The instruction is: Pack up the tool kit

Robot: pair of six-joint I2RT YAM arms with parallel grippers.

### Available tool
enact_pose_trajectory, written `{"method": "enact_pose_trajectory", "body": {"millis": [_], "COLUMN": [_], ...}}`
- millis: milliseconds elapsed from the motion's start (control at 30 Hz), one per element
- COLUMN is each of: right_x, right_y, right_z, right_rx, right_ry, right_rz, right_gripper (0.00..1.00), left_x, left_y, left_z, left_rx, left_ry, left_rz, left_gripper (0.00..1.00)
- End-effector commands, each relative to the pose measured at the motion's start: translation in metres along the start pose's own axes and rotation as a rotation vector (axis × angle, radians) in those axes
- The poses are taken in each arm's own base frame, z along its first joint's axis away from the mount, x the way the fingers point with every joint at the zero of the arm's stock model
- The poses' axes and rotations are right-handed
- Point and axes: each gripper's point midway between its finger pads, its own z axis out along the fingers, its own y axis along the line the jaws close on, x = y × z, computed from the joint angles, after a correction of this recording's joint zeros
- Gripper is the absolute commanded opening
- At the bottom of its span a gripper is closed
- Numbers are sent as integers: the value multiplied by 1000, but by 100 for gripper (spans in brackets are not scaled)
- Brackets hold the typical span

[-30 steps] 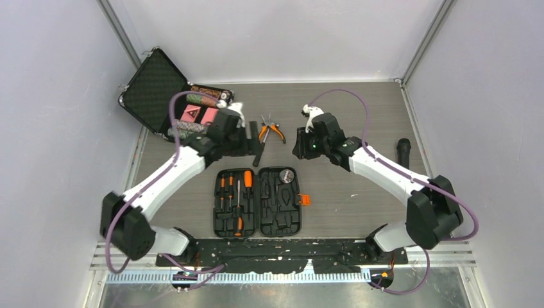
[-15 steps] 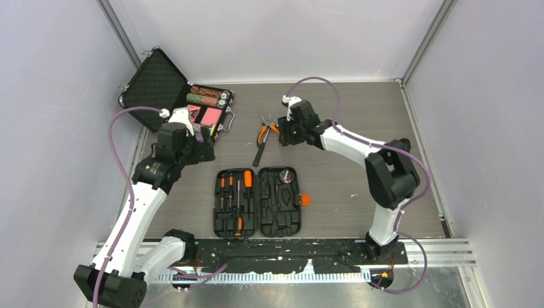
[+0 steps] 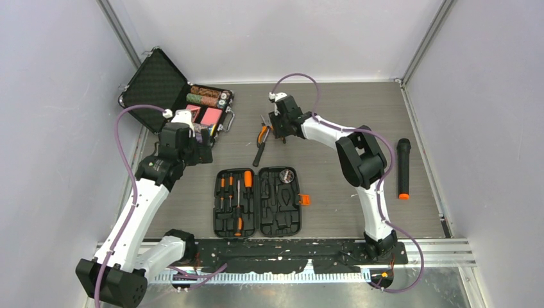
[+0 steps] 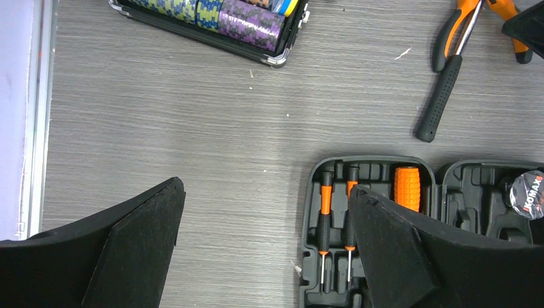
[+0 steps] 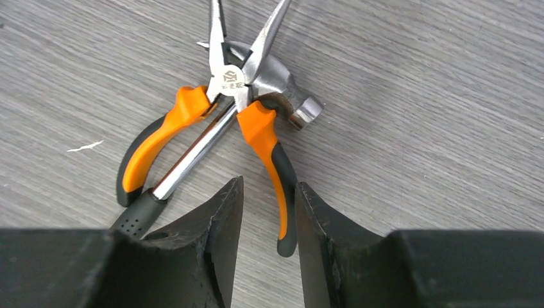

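The tool kit lies open in the middle of the table, with orange-and-black screwdrivers in its left half. Behind it, orange-handled pliers lie across a hammer. My right gripper is low over them. In the right wrist view it stands open astride one handle of the pliers, with a gap on the left side, and the hammer lies beneath. My left gripper hovers wide open over bare table left of the kit.
An open metal-edged briefcase with poker chips and red cards stands at the back left. A black cylinder with an orange tip lies near the right wall. The enclosure walls close in on both sides.
My right gripper has swung left and forward onto the pliers, its jaws narrowing around one handle. My left arm has drawn back to the left and its gripper has opened wide.
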Motion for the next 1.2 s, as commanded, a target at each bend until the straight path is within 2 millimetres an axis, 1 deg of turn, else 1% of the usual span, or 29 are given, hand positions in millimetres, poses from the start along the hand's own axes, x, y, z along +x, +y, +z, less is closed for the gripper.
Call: {"method": "enact_pose_trajectory", "body": {"millis": [0, 67, 133, 200, 233, 267, 300, 333, 367, 400, 433, 467, 500, 600, 733, 767, 833, 900, 933, 967, 1000, 1033, 1067, 1100, 1133, 1167], "right_x": [-7, 0, 7, 13, 15, 14, 15, 6, 7, -4, -7, -14, -20, -38, -61, -67, -73, -77, -75, -78, -76, -79, -75, -78, -73, -77], "right_y": [3, 4, 5, 4, 2, 2, 2, 4, 5, 8, 9, 11, 11, 8, 5, 5, 3, 4, 5, 9, 11, 16, 17, 25, 27, 35], "right_z": [4, 7, 11, 12, 11, 9, 3, 0, -8, -12, -22, -27, -36, -56, -90, -96, -110, -124, -134, -140, -151, -157, -169, -178, -189, -200], "right_rx": [34, 50, 58, 71, 79, 80, 80, 69, 55, 41, 30, 23, 22, 33, 48, 48, 52, 35, 24, -4, -20, -50, -67, -109, -131, -175], "right_ry": [2, 16, 33, 47, 51, 44, 39, 0, -15, -63, -80, -111, -133, -205, -324, -353, -393, -430, -442, -467, -483, -509, -526, -557, -575, -615], "right_rz": [-28, -37, -46, -56, -58, -61, -63, -59, -58, -53, -52, -48, -47, -38, -15, -10, -6, -7, -9, -12, -15, -19, -21, -30, -33, -38], "right_gripper": [40, 39, 35, 29, 23, 19, 12, 9, 6, 6, 6, 6, 5, 5, 5, 5, 6, 5, 5, 5, 5, 5, 5, 5, 5, 5], "left_x": [-9, -8, -7, -6, -6, -5, -5, -4, -4, -4, -3, -3, -3, -2, -1, -1, 0, -1, -2, -3, -4, -6, -8, -11, -18, -22], "left_y": [6, 6, 6, 6, 6, 5, 4, 4, 3, 2, 2, 2, 2, 2, 1, 0, -3, -11, -17, -24, -32, -42, -53, -63, -75, -88], "left_z": [-2, -1, 0, 1, 2, 3, 3, 4, 5, 5, 6, 6, 6, 8, 9, 9, 9, 10, 9, 7, 5, 2, -2, -6, -13, -22], "left_rx": [-21, -22, -23, -25, -25, -24, -20, -18, -15, -12, -11, -10, -10, -12, -9, -5, 14, 56, 91, 133, 180, 235, 297, 355, 419, 501], "left_ry": [-39, -37, -33, -29, -27, -23, -22, -17, -16, -13, -8, -6, -5, -2, 0, 3, 5, 1, -3, -9, -17, -27, -38, -47, -68, -74], "left_rz": [12, 15, 18, 20, 21, 21, 21, 22, 23, 24, 25, 25, 26, 29, 30, 30, 32, 31, 29, 24, 16, 4, -10, -29, -56, -81], "left_gripper": [100, 100, 100, 99, 99, 100, 100, 100, 100, 100, 100, 100, 100, 100, 99, 99, 99, 99, 99, 99, 99, 99, 99, 99, 99, 99]}}
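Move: The pliers' right handle lies right under the right hand's half-open fingertips, the pliers' middle about 3 cm ahead, 4 cm left and 3 cm below. The hammer, partly under the pliers, has its middle some 6 cm left, 3 cm back and 2 cm lower than this hand; the open tool kit is about 22 cm back, 7 cm left and 2 cm lower. From the left hand the pliers are roughly 19 cm ahead, 22 cm right and 18 cm below. The right fingers close on the pliers' right handle and pinch it as the hand sinks a last 2 cm. It then draws back and a little right near the table before lifting steeply, about 14 cm from its lowest point, still easing back while the fingers tilt up some 20 degrees. Late on, the wide-open, empty left hand swings about 4 cm right, turning slightly clockwise. ##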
